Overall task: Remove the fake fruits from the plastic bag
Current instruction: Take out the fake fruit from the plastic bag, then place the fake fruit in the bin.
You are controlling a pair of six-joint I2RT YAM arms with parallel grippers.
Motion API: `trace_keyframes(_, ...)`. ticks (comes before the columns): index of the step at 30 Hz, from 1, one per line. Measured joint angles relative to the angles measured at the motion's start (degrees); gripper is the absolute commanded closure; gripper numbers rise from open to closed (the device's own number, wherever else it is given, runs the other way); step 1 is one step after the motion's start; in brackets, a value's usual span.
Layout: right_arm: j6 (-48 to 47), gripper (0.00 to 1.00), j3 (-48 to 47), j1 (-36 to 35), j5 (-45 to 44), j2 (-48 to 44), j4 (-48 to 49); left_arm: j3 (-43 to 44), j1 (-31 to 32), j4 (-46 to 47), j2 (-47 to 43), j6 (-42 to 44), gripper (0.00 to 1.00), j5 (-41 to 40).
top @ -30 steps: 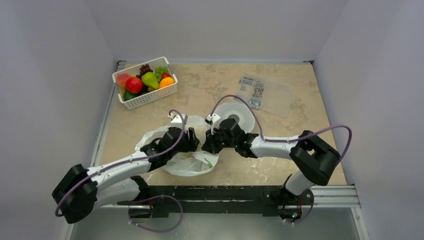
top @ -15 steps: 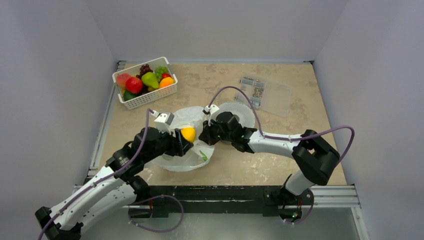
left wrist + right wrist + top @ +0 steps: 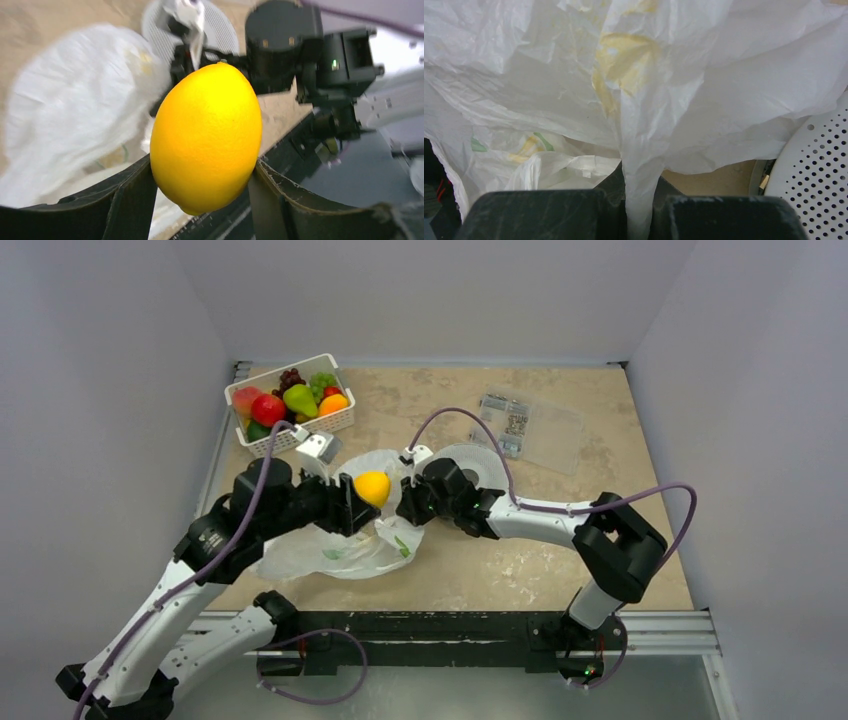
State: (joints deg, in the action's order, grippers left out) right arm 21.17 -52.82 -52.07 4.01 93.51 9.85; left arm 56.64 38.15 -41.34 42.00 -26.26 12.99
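A yellow lemon [image 3: 372, 486] [image 3: 206, 137], one of the fake fruits, is clamped between the two black fingers of my left gripper [image 3: 363, 498] [image 3: 202, 175] and hangs in the air above the plastic bag. The thin white plastic bag [image 3: 335, 548] [image 3: 75, 100] [image 3: 714, 75] lies crumpled on the table below and to the left of the lemon. My right gripper [image 3: 404, 508] [image 3: 640, 202] is shut on a bunched strip of the bag's edge and holds it up. A faint yellow patch shows through the film in the right wrist view; what it is I cannot tell.
A white slotted basket [image 3: 300, 438] at the back left holds a red apple, a green pear, grapes and an orange fruit. A white perforated disc [image 3: 485, 468] [image 3: 819, 170] lies just behind the right gripper. A clear plastic case of small metal parts lies at the back right.
My left gripper has come up out of the bag with the lemon and drawn back to the left and farther away. The right gripper keeps its pinch on the bag, shifted slightly farther away.
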Motion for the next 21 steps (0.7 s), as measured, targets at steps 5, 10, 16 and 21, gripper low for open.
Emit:
trace_keyframes(5,-1.0,1.0,0.0,-0.1,0.2,0.3,-0.7,10.1,-4.9,1.6,3.9,3.3,1.0,-10.2)
trace_keyframes(10,-1.9,0.91,0.0,-0.3,0.5,0.3,-1.3,13.6,-11.6,10.3,12.7,7.0,1.0,-17.4)
trace_keyframes(16,-2.7,0.72,0.0,-0.4,1.5,0.3,-1.9,17.6,-18.9,20.8,32.1,11.1,1.0,-22.7)
trace_keyframes(21,-3.3,0.61,0.0,-0.4,1.7,0.3,-2.3,27.1,-24.7,23.6,49.7,12.4,1.0,-23.4)
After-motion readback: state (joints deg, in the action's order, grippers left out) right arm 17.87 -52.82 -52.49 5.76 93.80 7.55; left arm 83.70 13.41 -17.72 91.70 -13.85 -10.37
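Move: The left hand already holds the yellow fruit clear of the bag; the white basket's middle lies about 36 cm ahead, 24 cm to its left and some 22 cm lower. In it, the orange is about 36 cm ahead and 13 cm left of the hand, the pear 38 ahead and 21 left. The plastic bag's middle is about 9 cm ahead, 6 left and 22 below. From the right hand, pinching the bag's rim, the bag's middle is roughly 11 cm left, level fore and aft, and 5 below; the basket is 26 ahead, 29 left. Keeping its grip on the yellow fruit, the left hand swings quickly from above the bag towards the basket, some 32 cm forward and 10 cm left, arching up about 8 cm and sinking back to near its starting height as it turns some 40 degrees counter-clockwise with its left side rolling up. The right hand stays almost in place at the bag's rim and, partway through, opens its fingers about a third, loosening its pinch with the plastic still between them. ##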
